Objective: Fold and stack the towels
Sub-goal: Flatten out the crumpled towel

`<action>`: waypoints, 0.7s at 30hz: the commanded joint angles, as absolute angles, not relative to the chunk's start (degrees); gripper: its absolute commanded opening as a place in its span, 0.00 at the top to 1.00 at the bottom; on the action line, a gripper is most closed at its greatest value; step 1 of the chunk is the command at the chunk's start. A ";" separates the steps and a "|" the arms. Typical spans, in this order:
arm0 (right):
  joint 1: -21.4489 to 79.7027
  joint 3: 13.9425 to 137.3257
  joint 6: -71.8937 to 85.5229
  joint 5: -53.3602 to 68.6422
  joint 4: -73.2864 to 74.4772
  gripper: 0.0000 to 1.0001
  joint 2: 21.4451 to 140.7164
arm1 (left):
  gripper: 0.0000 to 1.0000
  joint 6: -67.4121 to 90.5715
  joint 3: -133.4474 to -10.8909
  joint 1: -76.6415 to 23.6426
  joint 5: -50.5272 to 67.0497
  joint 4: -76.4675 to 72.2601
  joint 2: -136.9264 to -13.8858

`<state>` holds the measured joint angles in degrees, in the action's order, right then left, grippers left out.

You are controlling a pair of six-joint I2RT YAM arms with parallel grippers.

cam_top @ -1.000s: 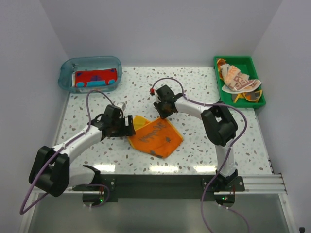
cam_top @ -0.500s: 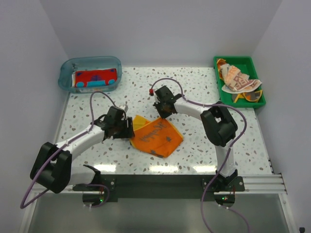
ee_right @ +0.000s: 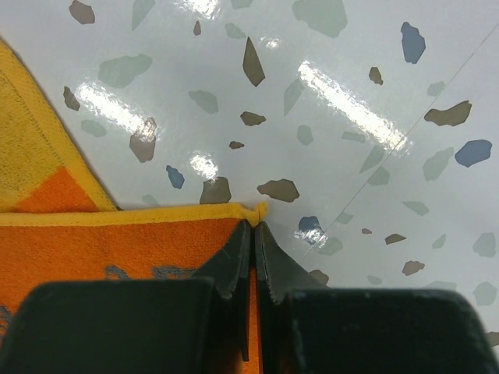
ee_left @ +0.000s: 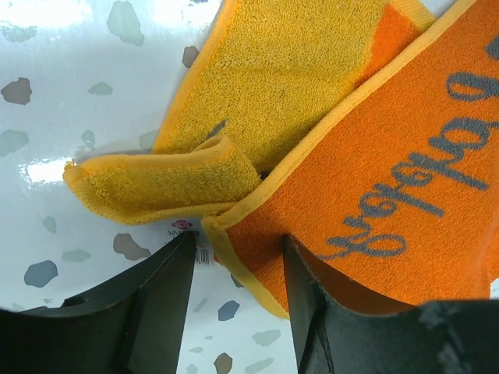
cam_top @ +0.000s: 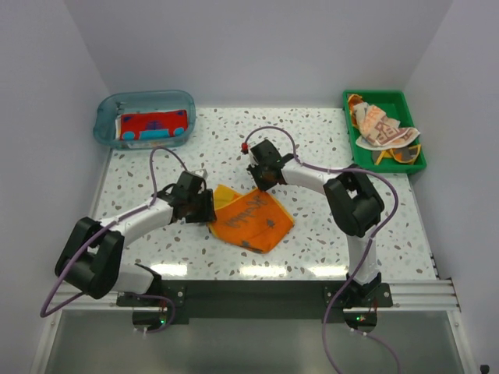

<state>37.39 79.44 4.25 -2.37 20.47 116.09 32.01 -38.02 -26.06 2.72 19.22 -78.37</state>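
An orange towel with a yellow trim and grey lettering lies loosely folded mid-table, its yellow underside showing at the left. My right gripper is shut on the towel's far corner, pinching the trim at table level. At the towel's left corner, my left gripper is low on the table and open. The trimmed corner lies between its jaws, with the right finger resting against the cloth. A red and teal towel lies folded in the tub. Peach-patterned towels are heaped in the tray.
The clear blue tub stands at the back left and the green tray at the back right. Purple cables loop over both arms. A small white label sticks out under the towel's left corner. White walls close in three sides.
My left gripper lowered at the towel's left corner and its jaws narrowed. My right gripper closed on the far corner.
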 commanded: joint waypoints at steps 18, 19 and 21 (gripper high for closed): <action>37.71 77.69 4.83 -3.69 23.47 1.00 115.93 | 0.73 32.35 -42.89 -26.54 0.18 16.08 -78.84; 37.71 77.70 4.83 -3.78 23.47 1.00 115.93 | 0.78 32.26 -42.98 -26.54 0.18 16.17 -78.58; 37.71 77.78 4.75 -4.13 23.55 1.00 115.93 | 0.83 31.99 -42.89 -26.54 0.18 16.17 -78.14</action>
<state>37.41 78.98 4.54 -2.52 19.94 115.87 32.32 -40.66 -26.28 1.21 17.26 -79.99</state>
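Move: The orange towel's near left corner lies almost between the left hand's half-open fingers, about 2 cm ahead, 0 cm sideways and 1 cm below. A white tag shows roughly 1 cm ahead and 2 cm left of the left hand, the curled yellow end about 4 cm ahead and 2 cm left, and the yellow flap some 9 cm ahead and 5 cm right. From the right hand the near left corner is about 11 cm back and 13 cm left. The left hand eases forward about 2 cm, drifting slightly right, onto the towel's near left corner, its fingers closing from half open to nearly shut and pinching the bordered corner between their tips while the hand rises about 1 cm in the second half. The right hand stays still and keeps its shut grip on the towel's far edge, so the lettered edge now runs from one grip to the other. ##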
